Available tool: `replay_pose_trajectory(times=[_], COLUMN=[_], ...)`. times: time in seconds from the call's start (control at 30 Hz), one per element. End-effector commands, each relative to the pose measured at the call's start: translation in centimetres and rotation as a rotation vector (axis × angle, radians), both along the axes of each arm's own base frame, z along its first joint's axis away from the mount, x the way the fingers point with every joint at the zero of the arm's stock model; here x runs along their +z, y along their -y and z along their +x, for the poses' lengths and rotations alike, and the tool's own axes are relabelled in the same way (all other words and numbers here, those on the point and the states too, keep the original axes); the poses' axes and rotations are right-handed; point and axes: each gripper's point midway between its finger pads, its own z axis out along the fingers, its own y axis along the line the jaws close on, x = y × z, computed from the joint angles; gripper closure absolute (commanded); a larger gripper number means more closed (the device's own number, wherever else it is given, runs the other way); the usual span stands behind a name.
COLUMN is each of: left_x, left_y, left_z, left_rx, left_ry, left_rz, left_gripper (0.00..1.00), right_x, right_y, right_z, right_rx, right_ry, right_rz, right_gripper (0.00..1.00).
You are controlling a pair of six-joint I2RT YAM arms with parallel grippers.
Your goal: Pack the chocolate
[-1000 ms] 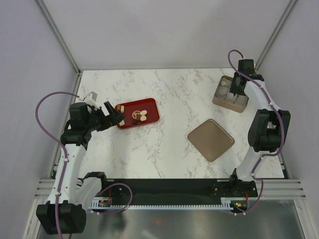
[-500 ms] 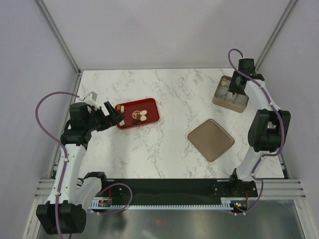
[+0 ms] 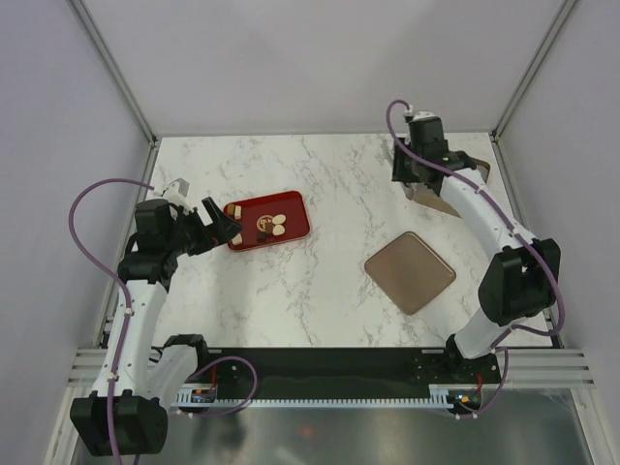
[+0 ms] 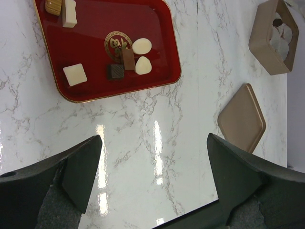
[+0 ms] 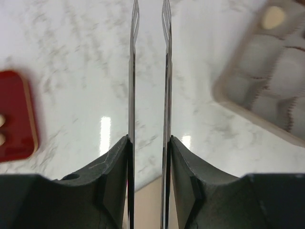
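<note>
The chocolate [image 4: 141, 46] lies on a red tray [image 4: 157, 24]: cream and dark brown pieces near its middle, more at its far corner. In the top view the tray [image 3: 291, 208] sits left of centre. My left gripper [image 3: 218, 221] hovers at its left end, open and empty [image 4: 153, 143]. The tan box [image 5: 228, 90] stands at the back right, with a cream piece [image 5: 274, 16] in one cell. My right gripper [image 3: 411, 186] hangs just left of the box. Its thin blades [image 5: 150, 9] stand a narrow gap apart with nothing between them.
A flat brown square lid [image 3: 410, 272] lies on the marble table right of centre, also seen from the left wrist [image 4: 241, 119]. The right arm crosses over part of the box [image 3: 481, 169]. Frame posts and walls bound the table.
The right arm has swung left, from above the box to beside its left edge. The left arm and the tray have not moved.
</note>
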Motion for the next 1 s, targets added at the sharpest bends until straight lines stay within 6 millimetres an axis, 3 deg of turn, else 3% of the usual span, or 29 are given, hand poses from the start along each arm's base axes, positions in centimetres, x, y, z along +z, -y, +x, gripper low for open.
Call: replay_pose_trajectory(times=[0.0,0.13,0.43,0.63,0.73,0.97], left_x=[0.8,0.8,1.2,1.0,1.1,1.2], left_y=[-0.4,-0.6,-1.2,-1.0,-1.1,-0.9], left_z=[0.5,0.6,0.5,0.5,0.5,0.5], left_rx=[-0.003,0.005,0.036,0.026,0.027,0.019], left_ry=[0.058,0.058,0.075,0.065,0.071,0.070], left_rz=[0.036,0.043,0.065,0.060,0.061,0.054], left_gripper=[0.01,0.02,0.02,0.02,0.02,0.02], right_x=[2.6,3.3,-1.0,-2.9,-3.7,-5.2], right_y=[-6.2,-14.0,-22.2,-25.0,-25.3,-24.0], right_z=[-1.9,-5.6,-11.2,-12.5,-12.5,-11.4], right_rx=[0.171,0.422,0.700,0.800,0.804,0.772], right_ry=[0.091,0.150,0.092,0.075,0.066,0.057], right_rz=[0.050,0.036,-0.004,-0.066,-0.093,-0.207], right_gripper=[0.55,0.54,0.52,0.50,0.50,0.50])
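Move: The two round white chocolates in the red tray lie some 34 cm to the right hand's left, 7 cm back and 18 cm below. The milk-brown chocolate is about 3 cm left of them and 1 cm nearer the base. The packing box sits roughly 17 cm right of the hand and 6 cm ahead, its lid about 20 cm back and 2 cm right. From the left hand, the white chocolates are around 9 cm ahead and 12 cm right. Swing the right hand, still gripping the empty tongs, quickly left about 24 cm and back some 13 cm, away from the packing box towards the white chocolates. Turn the wrist some 45 degrees counter-clockwise as it goes, then sink about 7 cm, mostly late on, to bring the tong tips over the tray's right end, letting the tongs spread slightly. ##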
